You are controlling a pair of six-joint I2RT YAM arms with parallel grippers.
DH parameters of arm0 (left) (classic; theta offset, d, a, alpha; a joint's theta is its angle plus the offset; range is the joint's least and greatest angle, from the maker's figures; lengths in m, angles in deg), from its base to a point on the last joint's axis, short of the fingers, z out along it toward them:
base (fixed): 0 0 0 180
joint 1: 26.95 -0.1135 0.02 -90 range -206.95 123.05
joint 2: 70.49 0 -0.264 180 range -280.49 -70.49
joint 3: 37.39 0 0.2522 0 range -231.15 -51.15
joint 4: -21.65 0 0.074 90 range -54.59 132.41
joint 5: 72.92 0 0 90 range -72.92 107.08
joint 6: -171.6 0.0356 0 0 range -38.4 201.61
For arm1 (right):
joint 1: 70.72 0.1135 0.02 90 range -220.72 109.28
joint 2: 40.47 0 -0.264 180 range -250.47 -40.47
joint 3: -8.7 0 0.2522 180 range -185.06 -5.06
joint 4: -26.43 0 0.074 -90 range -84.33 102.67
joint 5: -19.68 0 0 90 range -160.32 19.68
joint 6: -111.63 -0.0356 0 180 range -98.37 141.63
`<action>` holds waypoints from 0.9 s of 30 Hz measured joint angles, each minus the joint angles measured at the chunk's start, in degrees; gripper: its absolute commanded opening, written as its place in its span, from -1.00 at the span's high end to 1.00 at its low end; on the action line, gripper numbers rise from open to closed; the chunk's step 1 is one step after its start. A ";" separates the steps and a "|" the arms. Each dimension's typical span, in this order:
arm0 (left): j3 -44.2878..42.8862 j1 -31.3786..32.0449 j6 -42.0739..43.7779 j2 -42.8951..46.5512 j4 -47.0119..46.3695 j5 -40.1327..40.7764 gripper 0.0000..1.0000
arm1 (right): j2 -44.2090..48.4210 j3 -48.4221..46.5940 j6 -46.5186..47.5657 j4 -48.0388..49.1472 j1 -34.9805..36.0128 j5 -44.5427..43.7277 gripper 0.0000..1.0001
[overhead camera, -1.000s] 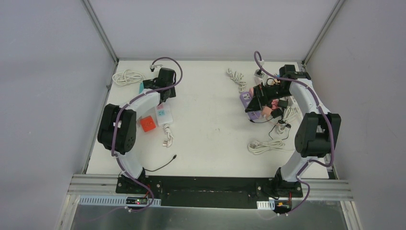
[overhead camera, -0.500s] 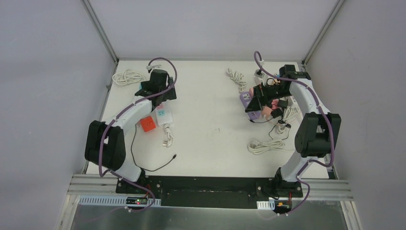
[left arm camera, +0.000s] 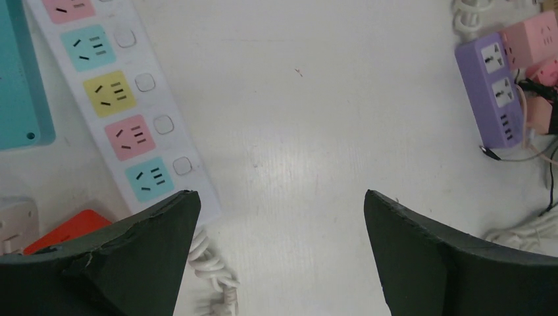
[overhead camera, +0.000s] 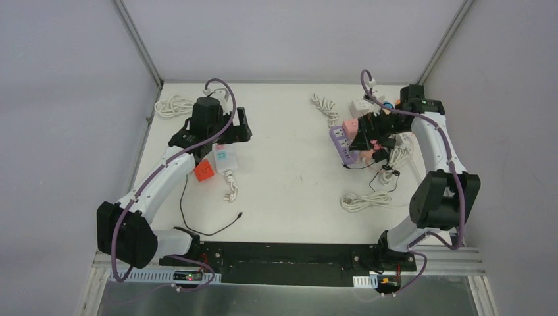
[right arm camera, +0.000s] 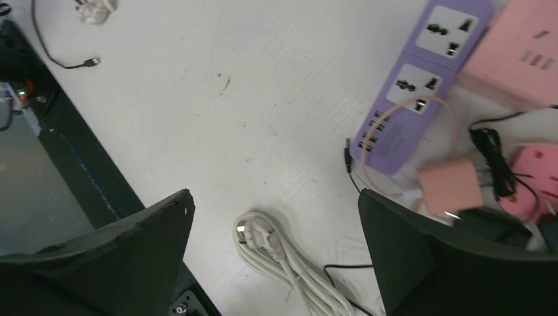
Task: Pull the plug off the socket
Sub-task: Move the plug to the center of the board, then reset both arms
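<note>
A purple socket strip lies at the back right with both of its sockets bare; it also shows as the purple strip. Beside it are a pink socket block, a small pink charger and a black cable that runs under my right finger. I cannot tell which plug sits in which socket there. My right gripper hangs open above this cluster. My left gripper is open over bare table, next to a white strip with coloured sockets, all of them bare.
A coiled white cable with its plug lies below the purple strip. An orange cube and a teal panel sit left of the white strip. A loose black cable lies near the front, and white cable bundles lie at the back.
The left arm has swung out and its gripper has moved right, off the teal panel, opening fully. The right gripper has moved only slightly to the right, still above the cluster beside the purple strip.
</note>
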 measured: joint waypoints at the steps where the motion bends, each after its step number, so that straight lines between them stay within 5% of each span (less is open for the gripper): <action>1: -0.35 0.17 0.11 0.81 1.25 -1.03 -0.98 | 1.01 0.00 -0.17 0.17 -0.42 -0.85 -1.00; 15: -13.35 1.11 10.43 9.70 20.41 -4.11 -0.98 | 16.24 -10.86 -14.78 5.84 -3.45 -17.03 -1.00; 27: -8.37 1.07 17.40 14.40 21.57 -3.96 -0.98 | 17.49 -9.84 -29.07 8.04 -11.69 2.43 -0.99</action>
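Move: The empty right hand is almost over the purple strip, whose middle is about 2 cm ahead, 2 cm left and 10 cm below; the pink cube is 8 cm ahead and 1 cm right, the small pink charger 1 cm back and 6 cm right. From the empty left hand the white strip's middle lies about 7 cm left, 1 cm back and 12 cm below, the red cube 12 cm left and 11 cm back, the teal strip 14 cm left and 1 cm ahead. The right hand climbs some 17 cm away from the purple strip, drifting about 5 cm to the right over the plugs and swinging clockwise by roughly 25 degrees, its fingers still wide open and touching nothing. Meanwhile the left hand, also open and empty, draws back about 8 cm from over the table beside the white strip, rising by some 10 cm before it sinks again by 3 cm, and turns a little clockwise as its fingertips tip up slightly. ##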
